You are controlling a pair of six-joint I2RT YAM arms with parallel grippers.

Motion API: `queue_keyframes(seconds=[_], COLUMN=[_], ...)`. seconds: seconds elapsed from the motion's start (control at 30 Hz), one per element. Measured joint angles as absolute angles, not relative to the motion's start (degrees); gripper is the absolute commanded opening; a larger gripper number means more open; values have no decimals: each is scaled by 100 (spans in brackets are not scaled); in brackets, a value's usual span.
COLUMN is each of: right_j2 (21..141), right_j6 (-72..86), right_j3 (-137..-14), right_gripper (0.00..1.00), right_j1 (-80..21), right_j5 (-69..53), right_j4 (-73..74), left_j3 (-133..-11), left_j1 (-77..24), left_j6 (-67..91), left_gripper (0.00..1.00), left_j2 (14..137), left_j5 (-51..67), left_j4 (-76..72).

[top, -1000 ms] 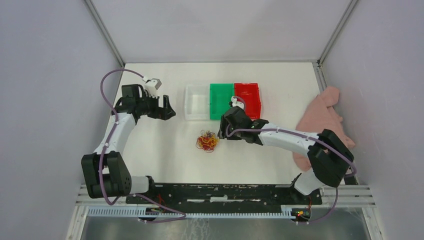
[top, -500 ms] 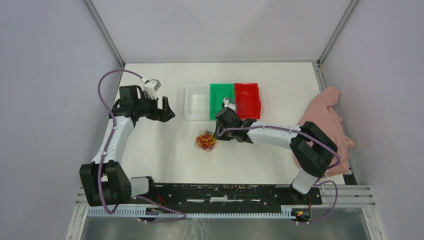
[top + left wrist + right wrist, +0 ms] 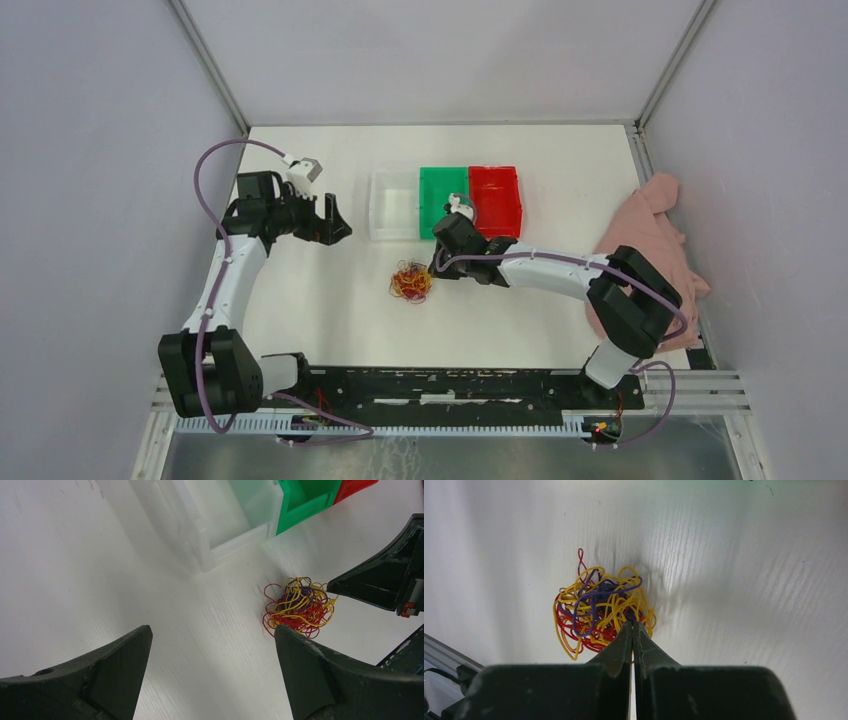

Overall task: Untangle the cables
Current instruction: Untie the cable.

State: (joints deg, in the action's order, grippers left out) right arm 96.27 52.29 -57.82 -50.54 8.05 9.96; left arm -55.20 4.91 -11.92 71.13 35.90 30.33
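Note:
The cables [image 3: 411,282] lie as one palm-sized tangle of yellow, red and dark blue-purple wire on the white table, in front of the bins. My right gripper [image 3: 436,268] sits at the tangle's right edge. In the right wrist view its jaws are pressed together [image 3: 632,624] with strands of the cables [image 3: 599,607] pinched at the tips. My left gripper [image 3: 340,222] hovers to the upper left of the tangle, wide open [image 3: 212,628] and holding nothing. The left wrist view shows the cables [image 3: 299,607] just past its right finger, with the right gripper's fingers [image 3: 375,582] touching them.
A clear bin [image 3: 393,203], a green bin [image 3: 443,192] and a red bin [image 3: 496,190] stand in a row behind the tangle. A pink cloth [image 3: 650,235] lies at the table's right edge. Grey walls enclose the table.
My right gripper has moved left to the tangle and shut on its edge. The left arm has barely shifted and stays open.

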Motion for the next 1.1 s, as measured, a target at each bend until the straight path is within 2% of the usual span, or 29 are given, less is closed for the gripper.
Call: queue_keyframes(seconds=[0.43,0.93,1.1], right_j2=[8477,8580,8687], right_j6=[4705,4613,4797], right_j3=[-6104,-6899,-6965], right_gripper=[0,0,0], right_j1=[-5065,-5065,-5065], right_j5=[235,-1935,-2362], right_j4=[1057,202,-141], left_j3=[-5854,-5793,-5623], left_j1=[388,-491,-679], left_j6=[-1347,-1942,-1977], left_gripper=[99,100,94], left_j2=[6888,6010,5780], left_j5=[4147,4563,4595], left_j4=[3472,4056,4082])
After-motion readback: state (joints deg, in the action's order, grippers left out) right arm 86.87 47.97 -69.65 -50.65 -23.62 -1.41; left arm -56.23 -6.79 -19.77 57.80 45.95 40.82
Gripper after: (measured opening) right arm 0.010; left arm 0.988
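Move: My right fingers are already shut on the right edge of the cables; the tangle's middle lies about 4 cm to their left, 2 cm back and 2 cm below. The green box is some 13 cm ahead and 2 cm to the right, the white box as far ahead and 7 cm to the left. From my open left hand, the tangle is about 14 cm right, 8 cm back and 12 cm down; the white box is 8 cm ahead and 11 cm right. I haul the pinched yellow strands steeply up with my right hand, about 21 cm, then also lean left and slightly back, rolling its left side up and turning counter-clockwise as I keep the grip. My left hand, fingers still wide open, comes back, right and up some 12 cm to meet the strands, turning clockwise; whether it touches them can't be seen. ##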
